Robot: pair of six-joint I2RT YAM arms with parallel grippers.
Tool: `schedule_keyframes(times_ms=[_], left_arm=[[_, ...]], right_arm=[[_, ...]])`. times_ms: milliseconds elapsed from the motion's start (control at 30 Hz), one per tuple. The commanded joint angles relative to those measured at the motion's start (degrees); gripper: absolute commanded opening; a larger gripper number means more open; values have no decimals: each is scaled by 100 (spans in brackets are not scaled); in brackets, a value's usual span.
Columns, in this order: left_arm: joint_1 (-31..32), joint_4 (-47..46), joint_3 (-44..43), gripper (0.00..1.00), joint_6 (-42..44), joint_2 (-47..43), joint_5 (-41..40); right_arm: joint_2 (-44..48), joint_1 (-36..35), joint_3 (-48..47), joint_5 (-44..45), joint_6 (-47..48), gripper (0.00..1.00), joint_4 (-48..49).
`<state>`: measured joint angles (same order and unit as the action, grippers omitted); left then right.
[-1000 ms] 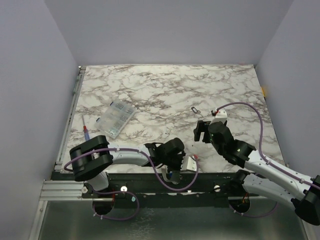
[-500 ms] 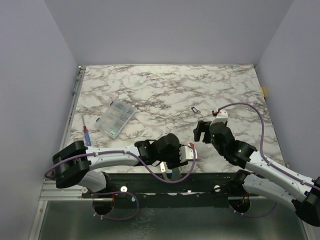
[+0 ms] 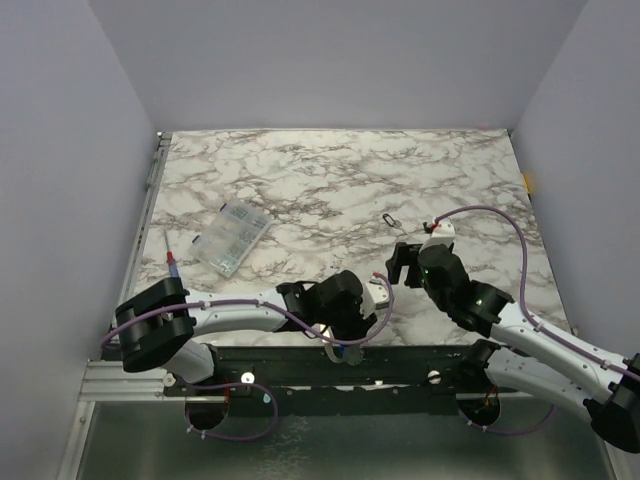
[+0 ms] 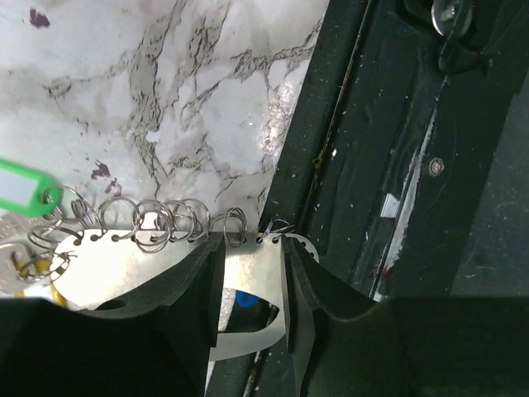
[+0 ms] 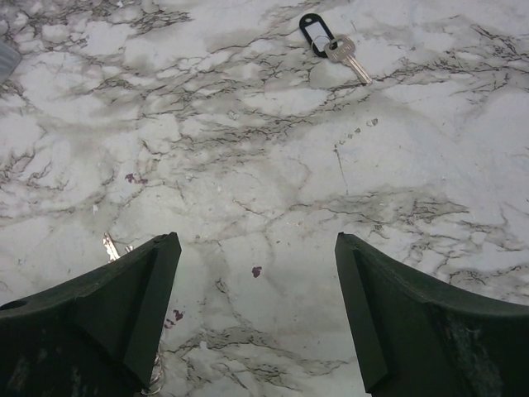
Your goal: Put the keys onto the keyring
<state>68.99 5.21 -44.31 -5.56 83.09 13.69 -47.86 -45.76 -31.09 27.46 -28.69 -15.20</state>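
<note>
The keyring (image 4: 252, 273) is a pale metal plate with a row of wire rings (image 4: 157, 222) along its edge. It lies at the table's near edge, its right end over the black rail. On it hangs a green-tagged key (image 4: 25, 188), and something blue (image 4: 242, 299) shows through the plate's opening. My left gripper (image 4: 248, 277) stands open over the plate, which crosses behind the gap between the jaws. In the top view the left gripper (image 3: 372, 295) is beside the keyring (image 3: 381, 289). A black-tagged key (image 5: 332, 43) lies alone on the marble (image 3: 389, 219). My right gripper (image 5: 256, 241) hangs open over bare marble (image 3: 402, 262).
A clear compartment box (image 3: 232, 238) sits at the left of the table, with a red and blue pen-like tool (image 3: 173, 268) near it. The black rail (image 4: 397, 165) runs along the table's near edge. A metal key tip (image 5: 110, 246) shows beside my right gripper's left finger.
My left arm turned its gripper and rose a little, with the keyring still at the near edge. Its jaws have widened. The right arm has barely moved.
</note>
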Motion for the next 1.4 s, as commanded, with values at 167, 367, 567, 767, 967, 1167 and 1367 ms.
schedule_keyframes(times_ms=[167,367,567,767,967,1167,1367], left_arm=[[31,417,-334,37,-1397,612,-414],[35,886,-851,37,-1682,1131,-500],[39,1146,-1002,34,-1717,1257,-585],[61,1179,-961,25,-1661,1235,-634],[88,1160,-961,1,-1562,1305,-712],[85,917,-822,0,-1386,1003,-629],[-150,341,-446,0,-1426,381,-204]], right_arm=[[103,-9,81,-107,-144,87,-176],[140,-13,95,-169,-181,87,-200],[166,-12,99,-216,-197,87,-211],[164,-12,103,-235,-199,87,-205],[175,-12,126,-205,-199,87,-194],[242,-12,156,-97,-244,87,-200],[563,-12,200,145,-343,87,-220]])
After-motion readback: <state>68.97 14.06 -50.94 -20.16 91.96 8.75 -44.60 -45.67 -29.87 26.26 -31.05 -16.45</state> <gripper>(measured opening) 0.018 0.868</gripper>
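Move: Just below the left hand, about 4 cm down and otherwise level with it, is the small wire ring that it goes for, threaded in the edge of the perforated metal plate near its rear end. The plate's middle is roughly 2 cm ahead and 3 cm left of the hand, and the green tag some 10 cm ahead and 2 cm left. A blue tag shows about 4 cm left and 1 cm back. From the right hand the ring lies about 15 cm back, 9 cm left and 11 cm down. Sinking about 4 cm almost straight down to the plate's ringed edge, the left hand turns and tilts by some 25 degrees, part of it counter-clockwise. Low over the plate, its partly open fingers then close fully, pinching the wire ring between their tips, and the hand starts back up by about a centimetre. ##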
